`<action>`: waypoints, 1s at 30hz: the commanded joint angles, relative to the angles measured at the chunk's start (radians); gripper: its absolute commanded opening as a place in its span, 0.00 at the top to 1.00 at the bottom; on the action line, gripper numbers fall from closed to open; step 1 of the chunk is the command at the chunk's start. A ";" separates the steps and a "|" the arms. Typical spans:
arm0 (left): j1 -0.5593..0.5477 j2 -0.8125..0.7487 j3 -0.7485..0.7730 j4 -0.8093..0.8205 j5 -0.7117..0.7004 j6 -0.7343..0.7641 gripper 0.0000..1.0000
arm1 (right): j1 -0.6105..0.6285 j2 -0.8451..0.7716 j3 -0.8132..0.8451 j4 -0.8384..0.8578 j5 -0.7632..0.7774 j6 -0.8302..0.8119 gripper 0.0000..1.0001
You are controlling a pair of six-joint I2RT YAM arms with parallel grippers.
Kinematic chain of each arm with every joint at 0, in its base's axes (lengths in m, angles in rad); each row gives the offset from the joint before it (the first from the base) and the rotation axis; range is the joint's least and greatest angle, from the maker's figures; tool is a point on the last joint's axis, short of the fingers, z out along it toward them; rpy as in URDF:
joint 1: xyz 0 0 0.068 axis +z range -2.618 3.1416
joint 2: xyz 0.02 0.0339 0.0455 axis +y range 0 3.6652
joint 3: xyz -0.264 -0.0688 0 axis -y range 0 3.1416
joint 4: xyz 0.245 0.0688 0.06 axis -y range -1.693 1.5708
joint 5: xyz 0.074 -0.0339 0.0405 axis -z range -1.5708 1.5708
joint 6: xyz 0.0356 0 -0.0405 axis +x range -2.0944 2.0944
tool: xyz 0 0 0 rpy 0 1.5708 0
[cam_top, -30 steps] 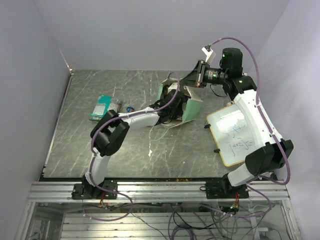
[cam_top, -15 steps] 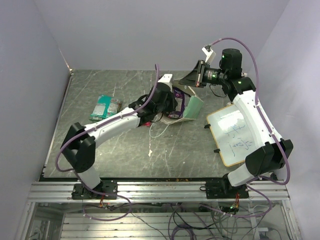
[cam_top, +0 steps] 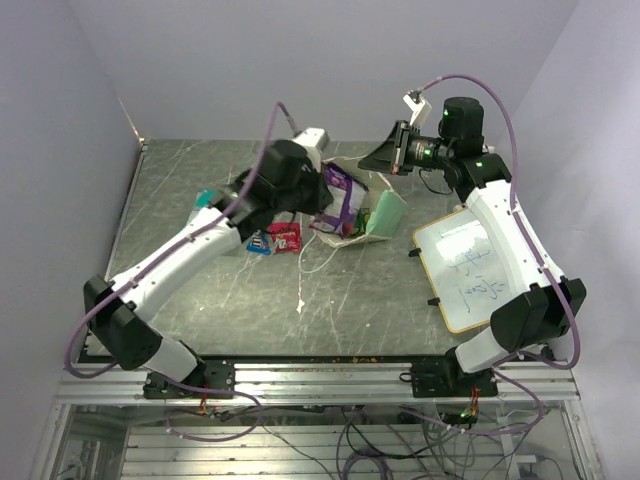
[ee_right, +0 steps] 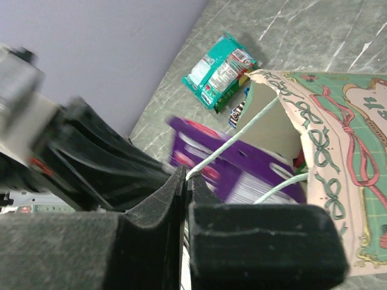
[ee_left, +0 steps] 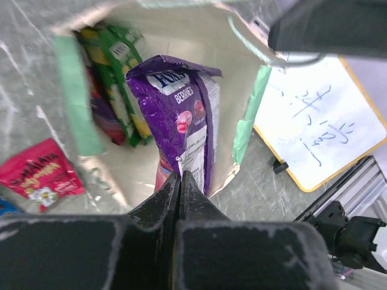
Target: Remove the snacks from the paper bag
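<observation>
The paper bag [cam_top: 375,215] stands open mid-table, its mint sides facing left and right. My right gripper [cam_top: 366,163] is shut on its white string handle [ee_right: 242,138], pinched at the fingertips [ee_right: 188,176] above the bag [ee_right: 338,139]. My left gripper [cam_top: 325,194] is shut on a purple berry candy bag [cam_top: 341,192], holding it over the bag's mouth [ee_left: 181,121]. Inside the bag lie green packets [ee_left: 118,57]. On the table to the left lie a red packet [cam_top: 285,237], a blue bar [cam_top: 258,242] and green bags [ee_right: 221,67].
A wood-framed whiteboard [cam_top: 465,270] lies right of the bag, under the right arm. A loose white string [cam_top: 303,275] trails on the table in front of the bag. Walls close in on the left, back and right.
The left arm has pulled out of the paper bag and risen up and to the left with the purple candy bag. The red packet and blue bar now show. The right gripper has stayed put.
</observation>
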 commanded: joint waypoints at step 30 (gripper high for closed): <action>0.732 0.178 0.321 -0.579 0.070 0.394 0.93 | 0.043 0.048 0.084 -0.118 -0.023 -0.082 1.00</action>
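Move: The left gripper already holds the purple Foxs packet at the mouth of the paper bag. The teal pouch it is to be taken to lies about 33 cm left, 16 cm ahead and 26 cm lower. The blue packet is roughly 18 cm left and 12 cm ahead, the red packet 10 cm left and 11 cm ahead, both at table height; the paper bag's middle sits about 10 cm right, 13 cm ahead, 18 cm below. From the right gripper, the teal pouch is some 42 cm left, 12 cm ahead, 33 cm down. Swing the left gripper some 30 cm left with the purple packet still pinched, away from the paper bag towards the teal pouch; arc up about 10 cm first, then sink to a little below the starting height. Turn the wrist counter-clockwise and tip the fingers more steeply down on the way, keeping them closed. Let the right gripper keep its hold on the bag's handle. ##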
